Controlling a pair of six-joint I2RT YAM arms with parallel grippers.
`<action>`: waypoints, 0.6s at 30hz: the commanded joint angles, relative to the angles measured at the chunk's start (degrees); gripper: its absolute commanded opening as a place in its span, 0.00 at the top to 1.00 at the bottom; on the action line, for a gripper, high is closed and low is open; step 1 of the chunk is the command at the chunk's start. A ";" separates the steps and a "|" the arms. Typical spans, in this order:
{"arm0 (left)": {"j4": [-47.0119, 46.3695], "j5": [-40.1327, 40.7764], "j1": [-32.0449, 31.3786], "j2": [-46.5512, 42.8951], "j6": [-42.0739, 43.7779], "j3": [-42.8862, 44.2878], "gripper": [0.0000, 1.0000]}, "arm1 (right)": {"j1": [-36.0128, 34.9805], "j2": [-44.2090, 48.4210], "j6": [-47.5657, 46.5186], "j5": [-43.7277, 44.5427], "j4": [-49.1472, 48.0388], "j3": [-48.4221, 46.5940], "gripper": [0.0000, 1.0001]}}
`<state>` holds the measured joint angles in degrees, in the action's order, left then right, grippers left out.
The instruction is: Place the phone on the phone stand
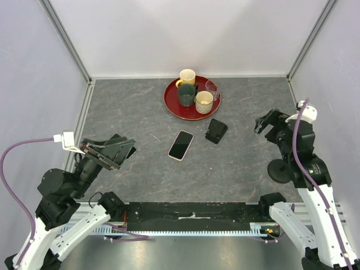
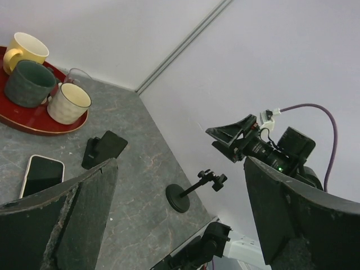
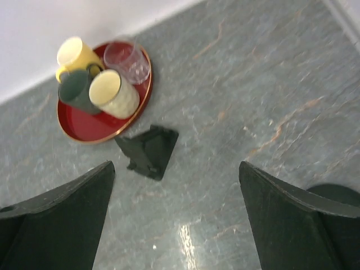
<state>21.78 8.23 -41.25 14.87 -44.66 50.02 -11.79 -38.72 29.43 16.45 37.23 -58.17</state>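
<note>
The phone lies flat on the grey table, screen up, with a pale case edge; the left wrist view also shows the phone, at its left edge. There is a black round disc with a short post, close to the right arm, and the same disc appears between the left fingers' view. My left gripper hovers open, left of the phone. My right gripper hovers open at the right, above bare table. Nothing sits between either pair of fingers.
A red round tray at the back holds a yellow mug, a dark green mug, a cream cup and a glass. The small black folding phone stand lies right of the phone. Walls enclose three sides.
</note>
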 commanded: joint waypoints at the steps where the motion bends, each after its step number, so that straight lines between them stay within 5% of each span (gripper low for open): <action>1: -1.04 -1.55 0.21 -0.72 -2.80 -1.68 0.01 | -0.16 -2.13 -0.69 -5.98 -4.27 2.53 0.02; 6: -1.04 -1.81 0.21 -0.72 -3.67 -3.00 0.01 | -0.86 -12.85 1.85 -13.28 -3.59 4.47 0.02; 14: -2.00 -3.31 0.12 -0.37 -5.87 -4.93 0.01 | -10.52 -23.59 12.84 -1.77 -4.71 7.81 0.02; 18: -2.09 -3.83 0.21 -0.55 -6.14 -5.55 0.01 | -12.64 -24.82 6.55 -11.32 -11.54 9.04 0.02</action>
<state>21.63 5.80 -41.23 14.52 -48.38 45.06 -22.63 -63.46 38.39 10.81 34.20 -49.19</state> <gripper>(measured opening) 0.990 0.982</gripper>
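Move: The phone lies flat some 33 cm to the right hand's left, about 3 cm farther out and 30 cm below. Nearer that hand's way is the phone stand, about 14 cm left, 10 cm ahead and 27 cm below; the white cup stands about 27 cm ahead and 20 cm left, 26 cm below. From the left hand the phone is some 19 cm ahead, 15 cm to the right and 39 cm below. Drop the open right gripper quickly by about 17 cm while carrying it left towards the phone and the phone stand, easing forward a little first and then partly back, and tip its fingers some 30 degrees farther down. Meanwhile let the open left gripper sink slowly, drifting slightly right. Touch nothing with either hand. ##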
